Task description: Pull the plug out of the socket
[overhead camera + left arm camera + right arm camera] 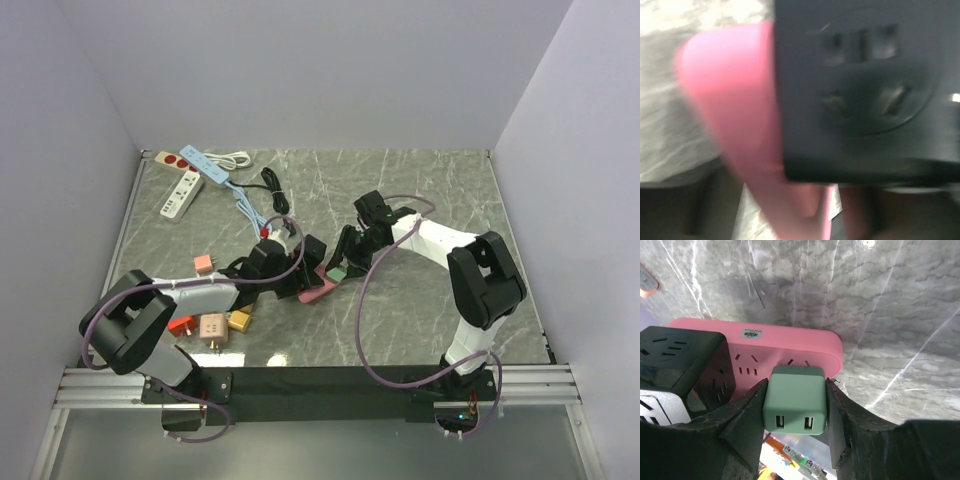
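Observation:
A pink socket strip is held above mid-table by my left gripper. A green USB plug sits over its right-hand socket; whether its pins are still in is hidden. My right gripper is shut on the green plug, one finger on each side. A black cube adapter stands on the strip's other half. My left gripper is at that end. The left wrist view is a close blur of the pink strip and the cube, so its jaws cannot be made out.
A white power strip, a blue one and coiled cables lie at the back left. Small adapters sit near the left arm: pink, orange, tan and yellow.

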Available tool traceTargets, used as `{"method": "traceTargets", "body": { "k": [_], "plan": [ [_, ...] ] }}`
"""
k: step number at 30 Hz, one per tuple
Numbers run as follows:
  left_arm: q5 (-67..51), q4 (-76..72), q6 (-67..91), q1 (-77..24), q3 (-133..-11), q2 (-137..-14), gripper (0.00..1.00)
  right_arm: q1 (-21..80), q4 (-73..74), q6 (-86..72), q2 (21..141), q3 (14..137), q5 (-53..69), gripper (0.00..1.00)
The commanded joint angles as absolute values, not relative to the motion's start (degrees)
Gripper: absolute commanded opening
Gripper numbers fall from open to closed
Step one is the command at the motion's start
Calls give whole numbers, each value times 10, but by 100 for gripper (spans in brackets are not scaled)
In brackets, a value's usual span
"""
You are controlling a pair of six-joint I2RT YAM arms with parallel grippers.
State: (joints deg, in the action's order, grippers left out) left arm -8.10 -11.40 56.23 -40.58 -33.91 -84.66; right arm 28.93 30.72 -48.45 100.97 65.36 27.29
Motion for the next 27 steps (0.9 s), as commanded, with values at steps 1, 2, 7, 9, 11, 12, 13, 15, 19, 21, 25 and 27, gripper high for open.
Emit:
{"method": "traceTargets", "body": {
  "k": [1,2,7,9,11,12,13,15,19,21,25,27],
  "plan": [
    [-64,-165,538,-420,-369,-856,62,291,285,-492,984,642,306,0],
    [-59,-163,536,-423,-378,-859,43,291,287,-491,983,641,308,0],
    [-16,-114,537,-432,-388,-863,1,286,294,-485,965,643,306,0],
    [-2,-95,539,-432,-384,-860,1,277,303,-480,956,648,305,0],
    [25,-63,541,-432,-386,-860,1,254,319,-467,940,649,310,0],
    [36,-52,542,-432,-388,-863,0,244,326,-460,934,651,316,0],
    [48,-45,541,-432,-389,-865,0,216,332,-454,915,650,316,0],
    [57,-26,539,-432,-395,-874,0,183,345,-437,891,641,334,0],
    [61,-24,534,-428,-394,-878,0,110,388,-393,834,641,351,0],
    [62,-22,531,-426,-399,-879,0,85,396,-376,820,632,366,0],
    [48,-29,521,-423,-417,-873,0,79,411,-355,798,612,360,0],
    [47,-18,519,-421,-429,-849,0,82,389,-358,788,579,363,0]
  ]
}}
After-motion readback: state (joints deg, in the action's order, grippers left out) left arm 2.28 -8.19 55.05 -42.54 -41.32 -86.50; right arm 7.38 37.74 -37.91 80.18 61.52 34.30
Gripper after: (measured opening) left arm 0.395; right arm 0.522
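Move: The green plug still sits in the pink socket and is already between the right fingertips; the pink socket's middle lies some 5 cm to this hand's left, level fore and aft, about 3 cm lower, and the black plug about 3 cm ahead and 6 cm left. From the left hand, the pink socket's middle is about 2 cm right and 1 cm ahead, between its closing fingers; the green plug is 6 cm right and 2 cm ahead, the black plug 5 cm ahead, 1 cm right. The pink socket is pinched across its body as the left fingers finish closing beside the black plug; that hand creeps about 4 cm forward and 2 cm up, drawn rightward at first, then easing back left. The green plug stays clamped in the right hand, which barely shifts, then quickly pulls some 11 cm right and 9 cm up, slightly forward, away from the socket, its fingertips tipping up about 15 degrees. ##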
